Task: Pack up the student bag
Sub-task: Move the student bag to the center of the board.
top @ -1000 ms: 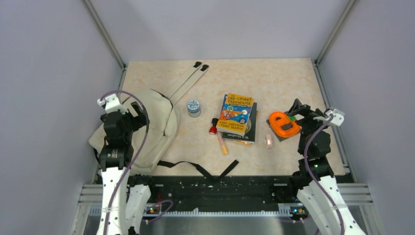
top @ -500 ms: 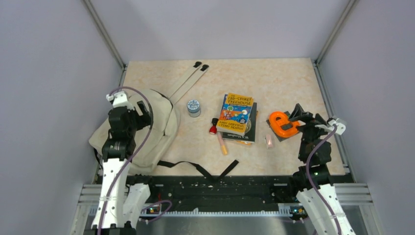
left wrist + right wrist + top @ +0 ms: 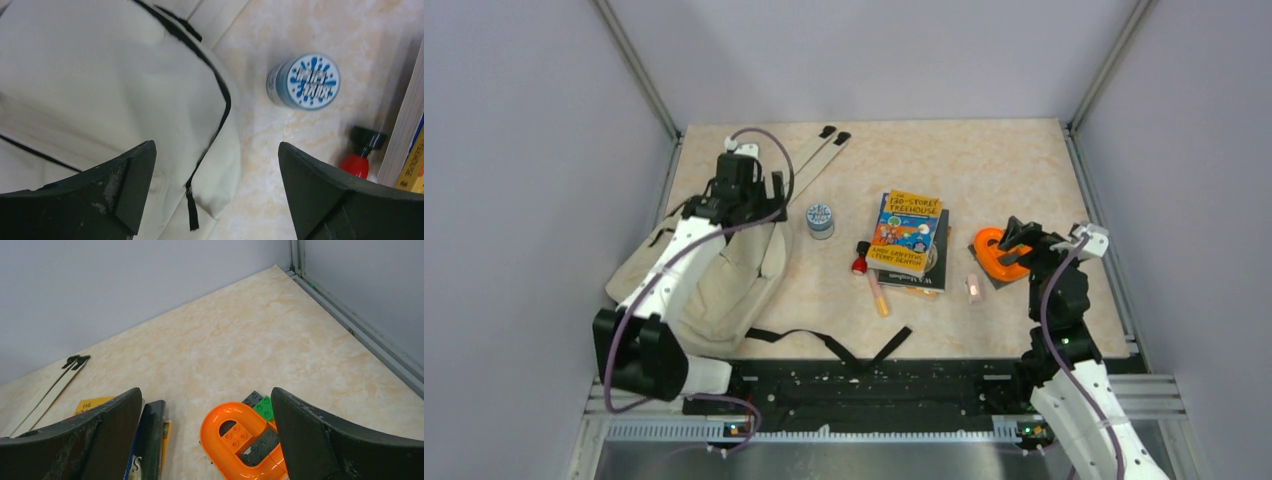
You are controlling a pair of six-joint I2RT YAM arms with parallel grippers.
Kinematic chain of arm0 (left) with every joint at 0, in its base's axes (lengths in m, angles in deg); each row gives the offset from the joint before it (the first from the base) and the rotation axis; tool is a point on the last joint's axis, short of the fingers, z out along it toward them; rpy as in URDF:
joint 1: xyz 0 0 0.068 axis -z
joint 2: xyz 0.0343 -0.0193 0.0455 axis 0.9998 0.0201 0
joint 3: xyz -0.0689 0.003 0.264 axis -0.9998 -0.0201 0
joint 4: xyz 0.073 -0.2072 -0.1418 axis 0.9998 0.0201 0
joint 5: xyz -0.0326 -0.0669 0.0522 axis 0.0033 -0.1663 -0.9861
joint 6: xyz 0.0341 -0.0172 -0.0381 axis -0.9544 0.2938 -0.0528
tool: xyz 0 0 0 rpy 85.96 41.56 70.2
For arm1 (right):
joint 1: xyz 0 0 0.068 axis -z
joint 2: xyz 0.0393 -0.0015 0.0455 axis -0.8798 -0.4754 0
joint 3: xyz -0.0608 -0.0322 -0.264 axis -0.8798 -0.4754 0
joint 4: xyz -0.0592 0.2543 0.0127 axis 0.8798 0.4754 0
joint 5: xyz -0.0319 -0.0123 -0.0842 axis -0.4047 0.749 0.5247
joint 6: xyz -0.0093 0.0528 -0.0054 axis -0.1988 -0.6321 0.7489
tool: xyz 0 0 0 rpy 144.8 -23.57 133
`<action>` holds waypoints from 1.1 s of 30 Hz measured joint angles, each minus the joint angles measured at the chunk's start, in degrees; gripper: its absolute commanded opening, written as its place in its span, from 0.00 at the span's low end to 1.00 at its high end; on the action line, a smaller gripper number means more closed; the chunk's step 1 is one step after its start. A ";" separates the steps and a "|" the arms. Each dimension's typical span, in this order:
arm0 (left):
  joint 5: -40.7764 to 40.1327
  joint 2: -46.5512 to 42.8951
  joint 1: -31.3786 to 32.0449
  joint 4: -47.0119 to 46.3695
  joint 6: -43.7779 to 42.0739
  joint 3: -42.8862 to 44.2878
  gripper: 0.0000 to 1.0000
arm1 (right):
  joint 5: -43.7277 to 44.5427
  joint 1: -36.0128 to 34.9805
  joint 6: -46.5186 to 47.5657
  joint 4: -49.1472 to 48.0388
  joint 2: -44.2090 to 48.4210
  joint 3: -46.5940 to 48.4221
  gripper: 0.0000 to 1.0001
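Note:
The student bag (image 3: 724,265), a cream canvas backpack with black zipper lines, lies flat at the left of the table. Its shoulder straps (image 3: 809,160) run toward the back. My left gripper (image 3: 762,198) hangs open over the bag's right edge. In the left wrist view the bag (image 3: 100,90) fills the left side, and a black zipper pull (image 3: 191,215) lies between the fingers, untouched. My right gripper (image 3: 1016,240) is open and empty well above an orange curved brick toy (image 3: 992,250). The same toy (image 3: 235,440) shows between the fingers in the right wrist view.
A blue-lidded round tub (image 3: 820,219) stands beside the bag. A stack of books (image 3: 909,238) lies mid-table. Near it are a red-and-black small item (image 3: 861,262), an orange pen (image 3: 879,296) and a pink small piece (image 3: 973,288). A black strap (image 3: 844,345) trails along the front edge.
My left arm has swung from the bag's near left side out over its far right edge, next to the tub. The right gripper has shifted slightly over the orange toy.

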 measured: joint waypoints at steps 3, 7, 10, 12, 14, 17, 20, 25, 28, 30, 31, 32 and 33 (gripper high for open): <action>0.26 7.74 0.00 0.44 0.26 7.48 0.97 | -1.01 -0.02 0.02 0.39 -0.44 0.81 0.99; -1.79 19.04 0.26 2.71 0.44 17.33 0.98 | -1.70 -0.02 0.02 0.48 -0.46 1.31 0.99; -5.77 24.04 0.35 2.99 0.22 17.88 0.98 | -1.92 -0.02 0.00 0.52 -0.46 1.31 0.99; -7.80 24.90 0.37 4.00 0.04 15.69 0.98 | -2.08 -0.02 0.00 0.50 -0.46 1.31 0.99; -9.09 24.90 0.37 5.51 -0.07 14.23 0.98 | -2.29 -0.02 -0.02 0.28 -0.59 1.31 0.99; -10.12 25.07 0.37 5.88 -0.09 13.88 0.98 | -2.93 -0.02 -0.11 -0.15 -1.31 1.31 0.99; -10.58 26.21 0.37 6.01 -0.04 14.19 0.95 | -3.58 -0.02 -0.13 -0.15 -2.43 1.31 0.99; -10.49 28.50 0.76 6.29 0.02 14.43 0.57 | -4.42 -0.02 -0.13 0.28 -2.84 1.46 0.99; -10.29 28.15 1.09 6.27 0.33 14.43 0.36 | -4.79 -0.02 0.02 1.92 -2.67 2.36 0.99; -9.84 27.67 1.40 6.32 0.09 14.34 0.23 | -5.07 -0.02 0.42 3.98 -2.64 4.22 0.99; -9.64 27.26 1.46 6.32 0.26 14.21 0.16 | -5.25 -0.02 0.57 4.74 -2.62 5.18 0.99; -9.51 26.62 1.49 6.34 0.20 13.94 0.10 | -5.35 -0.02 0.81 5.31 -2.62 6.12 0.99; -9.27 25.73 1.51 6.36 0.24 13.53 0.04 | -5.51 -0.02 0.96 5.62 -2.60 6.88 0.99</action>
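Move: Forward about 5 cm of the open left hand, 1 cm to its left and 9 cm below lies the student bag's zipped edge; the bag's middle is some 15 cm left, 7 cm back and 13 cm down. The slime jar stands about 11 cm right of that edge and level with it, and the straps' middle lies roughly 13 cm beyond the edge and 10 cm to its right. From the right hand the edge is about 12 cm ahead, 51 cm left and 13 cm lower. Swinging forward some 8 cm over the bag, the left hand then sinks about 9 cm while drawing back some 3 cm, its fingers tipping about 15 degrees further down. Its wide-open fingers close on the zipped edge, pinching the cloth, and it starts up by about 1 cm. The right hand stays open, drifting slightly left and then up about 2 cm. ##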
